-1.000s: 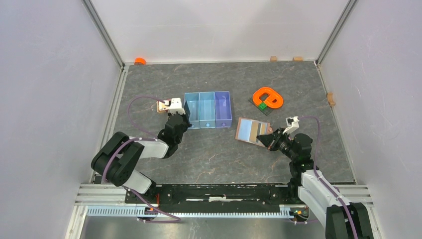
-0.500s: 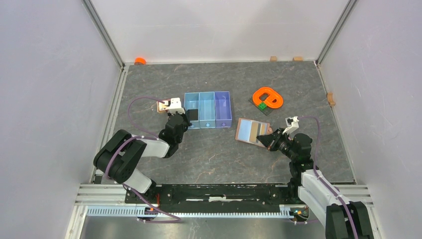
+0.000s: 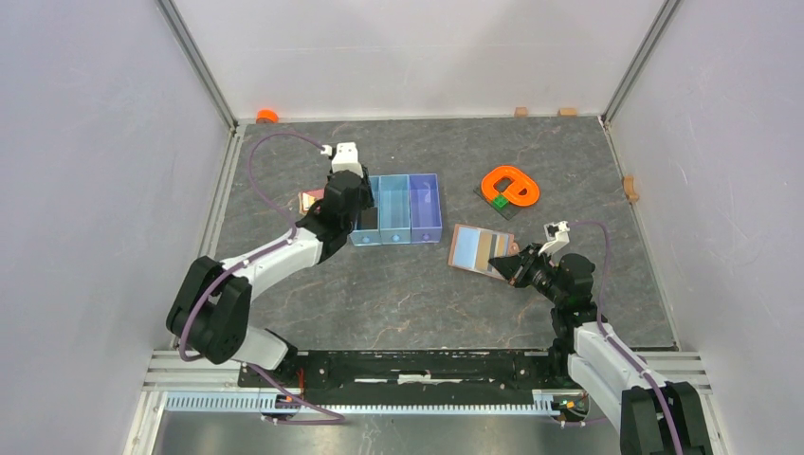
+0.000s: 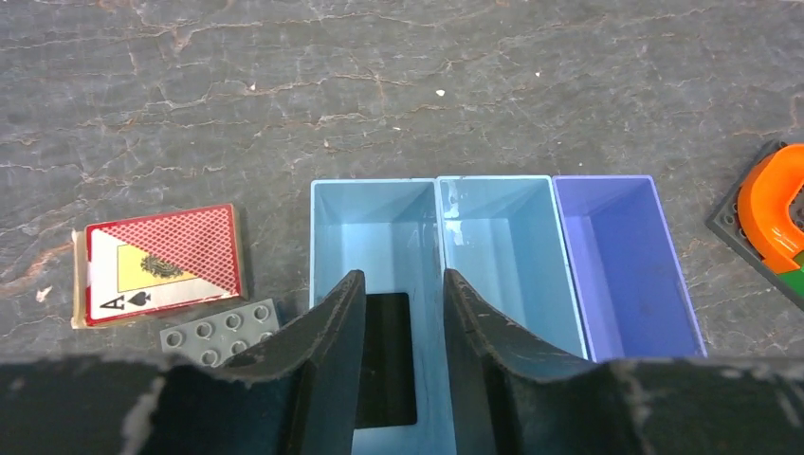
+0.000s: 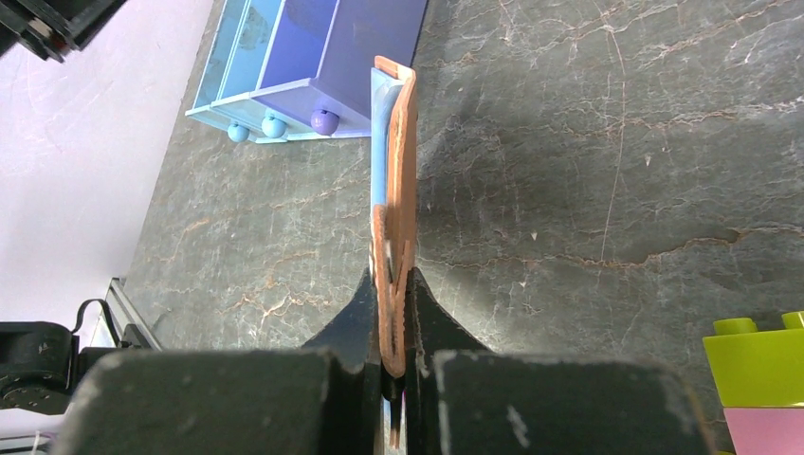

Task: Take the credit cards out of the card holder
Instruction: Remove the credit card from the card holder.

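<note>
The card holder (image 3: 471, 248) is a salmon-brown wallet held up open off the table, right of the blue tray, with grey-blue pockets showing. A tan credit card (image 3: 487, 247) sits in its inner pocket. My right gripper (image 3: 513, 264) is shut on the wallet's near right edge. The right wrist view shows the wallet edge-on (image 5: 397, 180) between my jaws (image 5: 394, 284). The black credit card (image 4: 387, 356) lies flat in the left compartment of the blue tray (image 4: 493, 179). My left gripper (image 4: 398, 284) is open and empty just above it, over the tray (image 3: 356, 216).
A red playing-card box (image 4: 161, 263) and a grey brick (image 4: 218, 328) lie left of the tray. An orange ring piece on a dark plate (image 3: 509, 187) lies behind the wallet. Lime (image 5: 757, 351) and pink (image 5: 766, 428) bricks sit beside my right gripper.
My left arm has lifted and reached forward over the tray. The black card it carried now lies in the left compartment. The right gripper and wallet have not moved.
</note>
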Robot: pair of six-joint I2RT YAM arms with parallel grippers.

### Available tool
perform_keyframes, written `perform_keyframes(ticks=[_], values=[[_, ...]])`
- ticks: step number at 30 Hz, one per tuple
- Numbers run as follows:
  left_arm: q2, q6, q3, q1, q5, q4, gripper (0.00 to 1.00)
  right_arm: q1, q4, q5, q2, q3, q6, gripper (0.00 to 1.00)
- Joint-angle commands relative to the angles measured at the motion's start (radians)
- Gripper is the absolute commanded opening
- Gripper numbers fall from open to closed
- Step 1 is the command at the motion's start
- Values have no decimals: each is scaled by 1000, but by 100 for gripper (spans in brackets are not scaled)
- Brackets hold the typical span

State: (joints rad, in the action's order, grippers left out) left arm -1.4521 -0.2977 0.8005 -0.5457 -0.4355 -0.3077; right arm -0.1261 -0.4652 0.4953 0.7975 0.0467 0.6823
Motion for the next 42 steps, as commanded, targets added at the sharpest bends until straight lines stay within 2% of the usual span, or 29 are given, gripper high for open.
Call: perform_keyframes(ticks=[1,8,10,14,17,18,19,23,28,34,39,42], values=[[34,-17,69,-10,7,279,45,3,-75,21,5,30,-10,0],[175,-77,98,-124,-11,441,52,4,-53,53,8,52,-21,0],[214,-110,96,-173,14,461,58,3,-42,71,6,61,-23,0],[289,-133,63,-281,44,460,65,3,-5,102,1,88,-31,0],[329,-133,15,-335,89,424,82,3,10,123,-8,98,-29,0],[338,-131,-5,-349,104,408,96,3,14,128,-12,100,-28,0],[349,-131,-18,-360,114,398,100,3,17,135,-15,101,-25,0],[386,-149,-79,-385,161,342,100,3,12,169,-20,96,-4,0],[418,-202,-182,-387,220,198,100,4,-45,233,-13,74,50,0],[448,-243,-226,-387,219,156,100,2,-120,298,-27,48,121,0],[559,-314,-355,-387,200,15,100,3,-127,322,-48,56,131,0],[570,-322,-406,-387,250,-82,100,2,-144,350,-48,59,144,0]])
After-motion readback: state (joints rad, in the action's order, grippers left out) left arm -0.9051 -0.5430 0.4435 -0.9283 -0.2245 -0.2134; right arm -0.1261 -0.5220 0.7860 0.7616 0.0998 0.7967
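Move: The card holder hangs in the right hand's pinch, its middle about 26 cm to the right of the left hand, 15 cm back and some 7 cm lower. From the right hand that middle is about 4 cm left and 3 cm ahead, at much the same height. The black card lies in the tray about 7 cm back from the left hand, straight in line, and 14 cm below. The tray's middle is 7 cm right, 5 cm back and 13 cm down from the left hand. The card holder, still pinched shut in the right hand, is lifted about 5 cm and carried a little left and back while that hand turns some 15 degrees counter-clockwise. Towards it comes the empty left hand, drawing back off the tray by roughly 18 cm and half as far right, swinging clockwise to point at the holder, rolling left side down and spreading its half-open fingers wide. ##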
